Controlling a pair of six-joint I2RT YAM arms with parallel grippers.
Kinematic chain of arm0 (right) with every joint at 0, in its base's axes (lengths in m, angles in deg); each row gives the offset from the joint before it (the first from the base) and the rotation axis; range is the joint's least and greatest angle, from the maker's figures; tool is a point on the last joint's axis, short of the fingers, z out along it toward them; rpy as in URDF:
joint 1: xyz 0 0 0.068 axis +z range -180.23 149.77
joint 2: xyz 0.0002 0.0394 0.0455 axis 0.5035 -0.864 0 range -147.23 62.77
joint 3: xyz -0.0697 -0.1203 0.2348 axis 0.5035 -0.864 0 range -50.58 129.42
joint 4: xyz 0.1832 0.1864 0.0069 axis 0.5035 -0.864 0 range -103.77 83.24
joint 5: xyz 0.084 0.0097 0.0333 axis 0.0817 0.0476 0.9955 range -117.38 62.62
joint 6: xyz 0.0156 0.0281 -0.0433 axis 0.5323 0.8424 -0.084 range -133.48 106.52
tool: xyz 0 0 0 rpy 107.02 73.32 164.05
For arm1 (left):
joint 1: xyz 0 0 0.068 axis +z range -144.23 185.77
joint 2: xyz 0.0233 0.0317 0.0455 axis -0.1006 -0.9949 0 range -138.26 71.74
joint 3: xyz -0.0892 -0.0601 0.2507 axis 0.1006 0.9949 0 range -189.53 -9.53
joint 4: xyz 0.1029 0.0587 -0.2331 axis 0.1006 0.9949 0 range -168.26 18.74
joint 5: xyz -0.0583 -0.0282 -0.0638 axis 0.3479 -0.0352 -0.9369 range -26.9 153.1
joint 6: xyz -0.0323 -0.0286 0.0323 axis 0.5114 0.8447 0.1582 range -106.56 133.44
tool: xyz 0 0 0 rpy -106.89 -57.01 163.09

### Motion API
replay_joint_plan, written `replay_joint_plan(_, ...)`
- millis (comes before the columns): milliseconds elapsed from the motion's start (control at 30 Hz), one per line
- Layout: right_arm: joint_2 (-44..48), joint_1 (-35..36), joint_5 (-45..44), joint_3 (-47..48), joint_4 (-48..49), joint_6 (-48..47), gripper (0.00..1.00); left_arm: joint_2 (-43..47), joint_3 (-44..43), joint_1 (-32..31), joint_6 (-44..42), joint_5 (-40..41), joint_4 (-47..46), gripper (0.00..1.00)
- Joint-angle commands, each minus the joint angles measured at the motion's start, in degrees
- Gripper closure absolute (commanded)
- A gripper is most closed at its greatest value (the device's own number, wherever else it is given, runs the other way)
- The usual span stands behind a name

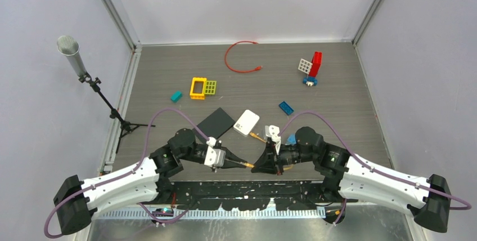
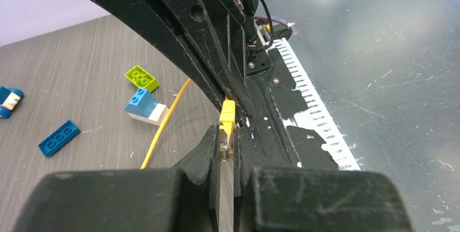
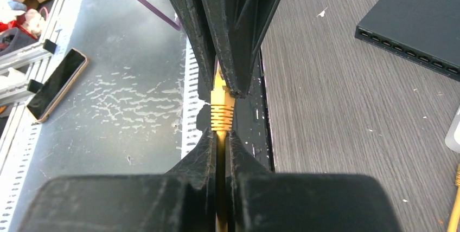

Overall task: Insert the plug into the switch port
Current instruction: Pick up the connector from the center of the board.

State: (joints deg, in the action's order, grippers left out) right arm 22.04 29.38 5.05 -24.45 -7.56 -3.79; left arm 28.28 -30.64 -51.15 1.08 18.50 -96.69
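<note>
The yellow cable's plug [image 2: 227, 115] hangs in the air near the table's front edge, between my two grippers. My left gripper [image 2: 229, 137] is shut on its clear tip, seen in the top view at the left gripper [image 1: 247, 164]. From the opposite side, my right gripper [image 3: 221, 134] is shut on the yellow cable just behind the ribbed boot of the plug [image 3: 221, 110]; the right gripper [image 1: 256, 168] nearly touches the left one. The black switch [image 1: 216, 121] lies flat behind them, and its row of ports faces the right wrist camera on the switch [image 3: 417, 20].
A white box [image 1: 246, 122] sits beside the switch, with the yellow cable [image 1: 259, 137] trailing past it. Further back lie a red cable [image 1: 236, 61], a yellow-green frame [image 1: 202, 87], loose bricks [image 1: 286, 107] and a red-white toy [image 1: 311, 69]. A microphone stand [image 1: 90, 77] is at left.
</note>
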Motion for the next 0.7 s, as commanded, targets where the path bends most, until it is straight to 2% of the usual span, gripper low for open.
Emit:
replay_joint_plan(0,2.45,-0.14,-2.12,-0.30,-1.22,-2.94,0.90,-0.87,-2.76,-0.29,1.39,-1.26,-1.63,1.00)
replay_joint_plan(67,4.27,-0.11,-6.42,-0.86,-2.50,-5.27,0.73,-1.43,-2.68,-0.29,4.91,1.59,-2.52,1.00)
replay_joint_plan(133,6.56,-0.06,-10.83,-1.77,-3.00,-8.69,0.58,-2.31,-2.66,-0.25,12.39,7.88,-3.50,1.00)
replay_joint_plan(200,9.11,-0.10,-14.12,-2.97,-1.88,-12.15,0.49,-3.20,-2.99,-0.28,19.94,14.67,-2.73,1.00)
replay_joint_plan(300,12.58,-0.10,-15.30,-5.28,2.86,-17.70,0.44,-4.17,-3.88,-0.28,33.59,27.24,1.55,1.00)
replay_joint_plan(400,15.21,-0.06,-15.21,-8.16,8.46,-22.09,0.42,-5.59,-7.05,-0.25,45.40,35.93,12.11,1.00)
replay_joint_plan(467,15.58,-0.03,-13.28,-9.98,10.50,-27.24,0.42,-6.90,-8.27,-0.29,51.92,35.87,15.38,1.00)
replay_joint_plan(667,10.79,-0.11,-11.61,-11.16,12.92,-36.88,0.44,-7.81,-4.58,-0.29,72.72,36.58,14.34,1.00)
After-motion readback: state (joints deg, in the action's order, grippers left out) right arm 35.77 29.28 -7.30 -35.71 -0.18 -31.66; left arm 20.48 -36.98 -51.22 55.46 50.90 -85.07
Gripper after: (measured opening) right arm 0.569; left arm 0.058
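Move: The left hand already pinches the yellow connector's plug end; the switch lies about 20 cm ahead of this hand, 13 cm to its left and 18 cm below. The white box is some 22 cm straight ahead, at about the same depth. From the right hand, still closed on the cable behind the plug, the connector is about 3 cm to the left, 1 cm above and level fore and aft. Right fingers let go, easing forward 5 cm; left keeps pinching, turns counter-clockwise, carries the connector 7 cm forward. ##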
